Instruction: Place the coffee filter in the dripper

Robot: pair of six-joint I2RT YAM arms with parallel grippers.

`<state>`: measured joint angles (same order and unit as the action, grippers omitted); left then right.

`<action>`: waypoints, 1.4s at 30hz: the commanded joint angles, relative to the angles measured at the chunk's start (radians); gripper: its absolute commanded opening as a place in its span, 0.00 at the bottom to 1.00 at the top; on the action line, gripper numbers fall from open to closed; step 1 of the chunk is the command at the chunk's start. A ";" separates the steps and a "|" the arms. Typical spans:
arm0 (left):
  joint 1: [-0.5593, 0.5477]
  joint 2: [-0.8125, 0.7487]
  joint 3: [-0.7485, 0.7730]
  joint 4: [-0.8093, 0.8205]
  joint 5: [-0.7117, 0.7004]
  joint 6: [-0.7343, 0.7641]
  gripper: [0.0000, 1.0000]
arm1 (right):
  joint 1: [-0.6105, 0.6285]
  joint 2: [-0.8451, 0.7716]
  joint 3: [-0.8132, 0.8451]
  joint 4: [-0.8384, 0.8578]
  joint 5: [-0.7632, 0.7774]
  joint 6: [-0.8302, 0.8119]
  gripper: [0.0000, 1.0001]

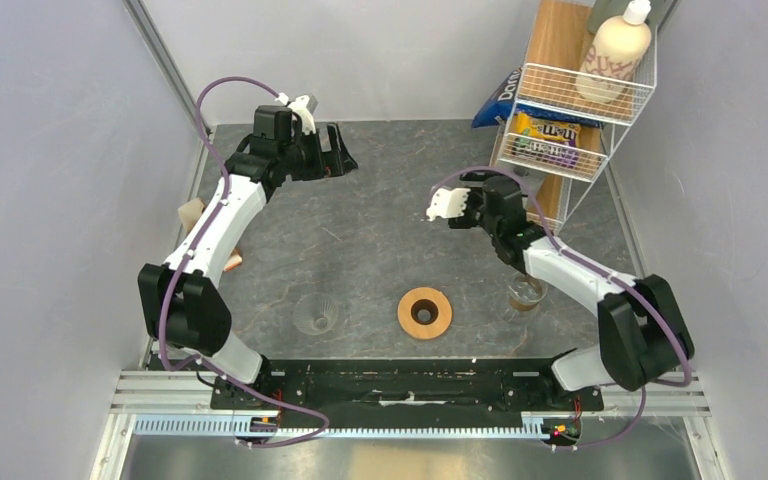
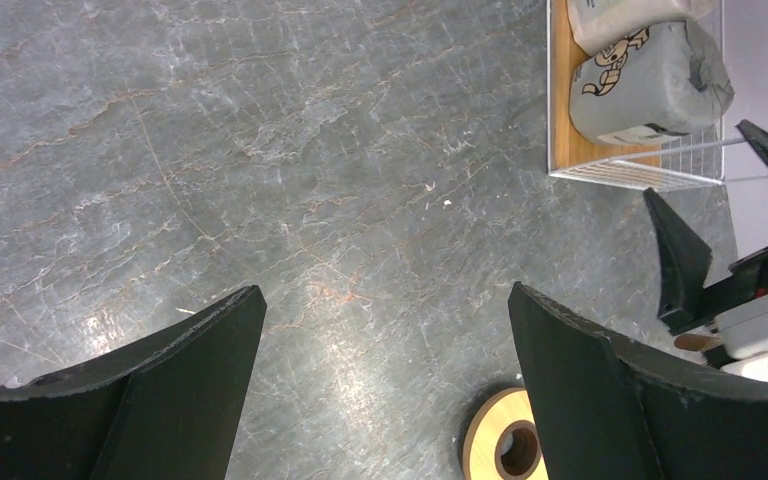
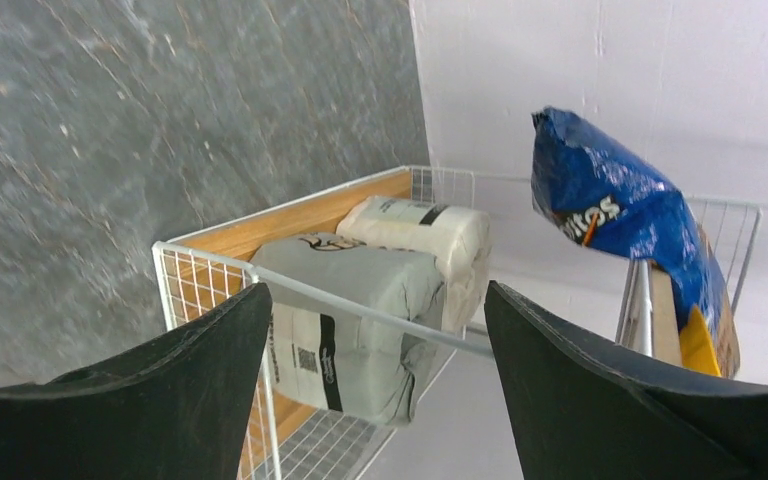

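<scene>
The dripper's clear ribbed glass cone (image 1: 318,315) stands near the table's front, left of centre. Its wooden ring collar (image 1: 424,312) lies apart from it to the right and also shows in the left wrist view (image 2: 502,442). A tan piece that looks like the coffee filter (image 1: 191,212) peeks out behind the left arm at the table's left edge. My left gripper (image 1: 344,155) (image 2: 385,295) hangs open and empty over the back of the table. My right gripper (image 1: 516,190) (image 3: 377,290) is open and empty, pointing at the wire rack.
A wire rack (image 1: 580,120) (image 3: 210,265) at the back right holds bagged goods (image 3: 350,320), a blue chip bag (image 3: 615,215) and a bottle (image 1: 615,55). A small glass cup (image 1: 526,293) stands under the right arm. An orange item (image 1: 233,262) lies by the left arm.
</scene>
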<state>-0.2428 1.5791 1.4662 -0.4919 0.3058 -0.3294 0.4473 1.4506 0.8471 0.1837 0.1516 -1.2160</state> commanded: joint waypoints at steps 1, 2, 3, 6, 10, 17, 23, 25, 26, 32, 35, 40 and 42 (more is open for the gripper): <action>0.000 0.020 0.039 0.006 0.042 -0.019 0.99 | -0.122 -0.107 -0.055 -0.046 0.116 -0.007 0.86; 0.000 0.022 0.042 0.006 0.041 -0.019 0.99 | -0.122 -0.118 -0.051 -0.072 0.127 0.004 0.86; 0.000 0.025 0.043 0.004 0.041 -0.017 0.99 | -0.127 -0.122 -0.043 -0.091 0.139 0.012 0.85; 0.000 0.028 0.056 -0.002 0.042 -0.012 0.99 | -0.169 -0.130 -0.044 -0.107 0.157 0.015 0.84; 0.000 0.023 0.063 -0.009 0.041 0.004 0.99 | -0.233 -0.154 -0.058 -0.138 0.154 0.012 0.84; 0.000 0.015 0.057 -0.016 0.069 0.036 1.00 | -0.314 -0.296 -0.054 -0.366 0.014 0.068 0.87; -0.010 0.001 0.036 -0.014 0.116 0.081 1.00 | -0.299 -0.374 0.245 -0.855 -0.311 0.306 0.89; -0.018 -0.010 0.025 -0.014 0.122 0.100 1.00 | -0.295 -0.371 0.348 -0.970 -0.400 0.386 0.89; -0.021 -0.016 0.019 -0.014 0.124 0.108 1.00 | -0.291 -0.368 0.395 -1.034 -0.429 0.402 0.89; -0.026 -0.046 -0.009 -0.016 0.137 0.142 1.00 | -0.286 -0.348 0.611 -1.472 -0.579 0.410 0.89; -0.026 -0.058 -0.019 -0.019 0.141 0.147 1.00 | -0.287 -0.383 0.622 -1.643 -0.531 0.381 0.89; -0.027 -0.055 -0.022 -0.020 0.161 0.115 1.00 | -0.287 -0.422 0.614 -1.826 -0.473 0.436 0.88; -0.027 -0.049 -0.017 -0.020 0.162 0.113 1.00 | -0.287 -0.438 0.586 -1.862 -0.431 0.446 0.89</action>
<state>-0.2661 1.5604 1.4460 -0.5262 0.4297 -0.2298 0.1596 1.0466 1.4425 -1.4551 -0.3359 -0.8158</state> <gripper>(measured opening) 0.996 0.886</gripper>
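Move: The rack's near left post stands right at the right fingertips, some 2 cm to the right, 1 cm ahead and about level with them. The grey bag on its lowest shelf is roughly 8 cm ahead, 5 cm right and 8 cm below the hand. The glass carafe stands about 20 cm back, 6 cm right and 13 cm below; the wooden ring 25 cm back, 14 cm left and 16 cm below. From the left hand the post is about 32 cm right, 2 cm ahead and 7 cm lower. The wire rack, already against the right fingers, is pushed at its near left side some 13 cm to the right, the hand swinging clockwise and easing back as it goes. The hand then comes free, rises about 12 cm while veering left, and draws back to a place above the glass carafe, tipping roughly 45 degrees down, fingers still open. The left hand only eases slightly back and right. ##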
